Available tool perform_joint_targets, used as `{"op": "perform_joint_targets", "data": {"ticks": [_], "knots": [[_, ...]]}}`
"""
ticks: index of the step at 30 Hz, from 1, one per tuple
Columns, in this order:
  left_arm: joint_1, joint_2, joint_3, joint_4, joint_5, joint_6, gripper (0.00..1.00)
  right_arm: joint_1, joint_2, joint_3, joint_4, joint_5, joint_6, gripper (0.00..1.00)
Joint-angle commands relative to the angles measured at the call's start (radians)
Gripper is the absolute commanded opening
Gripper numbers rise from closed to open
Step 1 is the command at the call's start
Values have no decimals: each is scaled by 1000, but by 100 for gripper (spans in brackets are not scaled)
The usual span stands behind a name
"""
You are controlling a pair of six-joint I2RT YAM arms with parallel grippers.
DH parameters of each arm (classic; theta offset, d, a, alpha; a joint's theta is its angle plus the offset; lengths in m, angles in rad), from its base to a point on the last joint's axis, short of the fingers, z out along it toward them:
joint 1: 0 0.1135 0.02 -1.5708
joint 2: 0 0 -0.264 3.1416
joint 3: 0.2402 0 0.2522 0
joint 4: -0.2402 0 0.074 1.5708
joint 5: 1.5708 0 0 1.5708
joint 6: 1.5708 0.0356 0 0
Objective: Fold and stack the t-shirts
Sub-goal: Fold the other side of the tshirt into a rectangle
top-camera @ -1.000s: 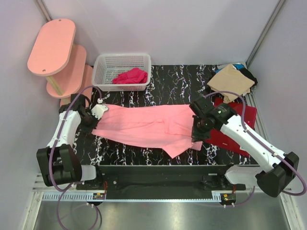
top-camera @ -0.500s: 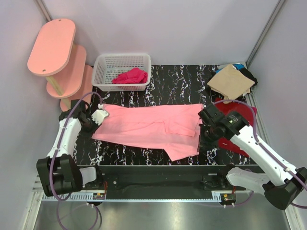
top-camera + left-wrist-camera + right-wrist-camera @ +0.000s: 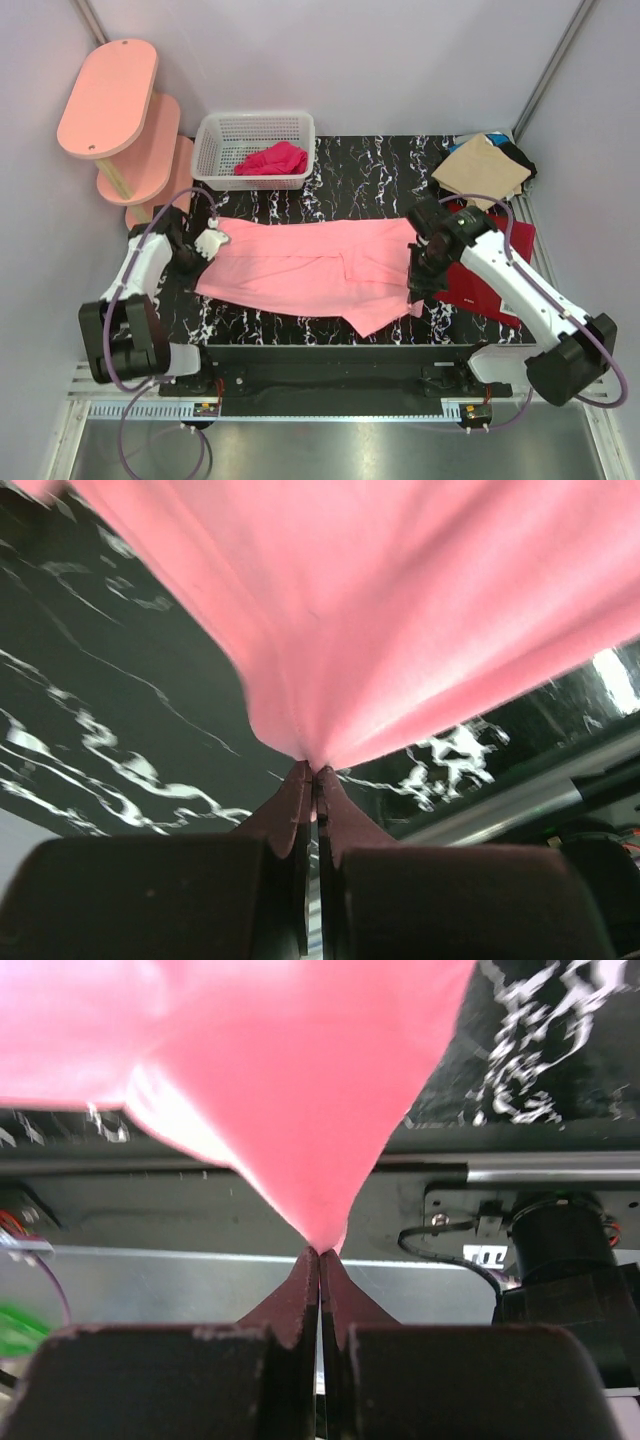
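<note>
The salmon-pink t-shirt [image 3: 310,265] is stretched across the middle of the black marbled table. My left gripper [image 3: 203,243] is shut on its left end, and the cloth fans out from the pinched fingertips in the left wrist view [image 3: 330,630]. My right gripper [image 3: 415,283] is shut on its right edge, and the cloth hangs from the fingertips in the right wrist view [image 3: 290,1090]. A dark red t-shirt [image 3: 490,275] lies flat under my right arm. A tan t-shirt [image 3: 485,170] lies on a black one [image 3: 520,155] at the back right.
A white basket [image 3: 215,140] with a crimson cloth [image 3: 272,158] stands at the back left. A pink tiered stand [image 3: 115,110] rises at the far left. The table's front rail [image 3: 320,370] runs below the shirt.
My right gripper has swung back left after moving right, carrying the shirt's right edge. My left gripper has shifted slightly toward the front. The shirt lies a little less taut.
</note>
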Motion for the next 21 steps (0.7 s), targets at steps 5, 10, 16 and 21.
{"op": "perform_joint_targets", "data": {"ticks": [5, 10, 16, 21], "knots": [[5, 249, 239, 69, 46, -37, 0, -159, 117, 109, 55, 46, -90, 0], [3, 358, 308, 80, 45, -48, 0, -208, 141, 117, 127, 42, -76, 0], [-12, 409, 359, 83, 46, -60, 0, -223, 180, 205, 151, 54, -62, 0], [-33, 418, 414, 83, 51, -77, 0, -237, 223, 271, 170, 59, -62, 0]]}}
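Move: Each hand pinches one end of the t-shirt's raised near edge. From the left hand, the shirt's far left corner lies some 19 cm ahead, 7 cm to the right and 6 cm below; the white basket's middle is about 36 cm ahead and 17 cm to the right. From the right hand, the shirt's far right corner lies about 21 cm ahead, 3 cm to the right and 15 cm below; the red bag is roughly 8 cm ahead and 23 cm to the right. Forward together, both shut grippers carry the pinched near edge over the t-shirt's body towards its far edge. The left travels about 10 cm, sinking slightly in the latter half; the right goes some 11 cm, bearing a little right at first and rising near the end, as its wrist turns about 10 degrees clockwise and its fingertips swing forward. ##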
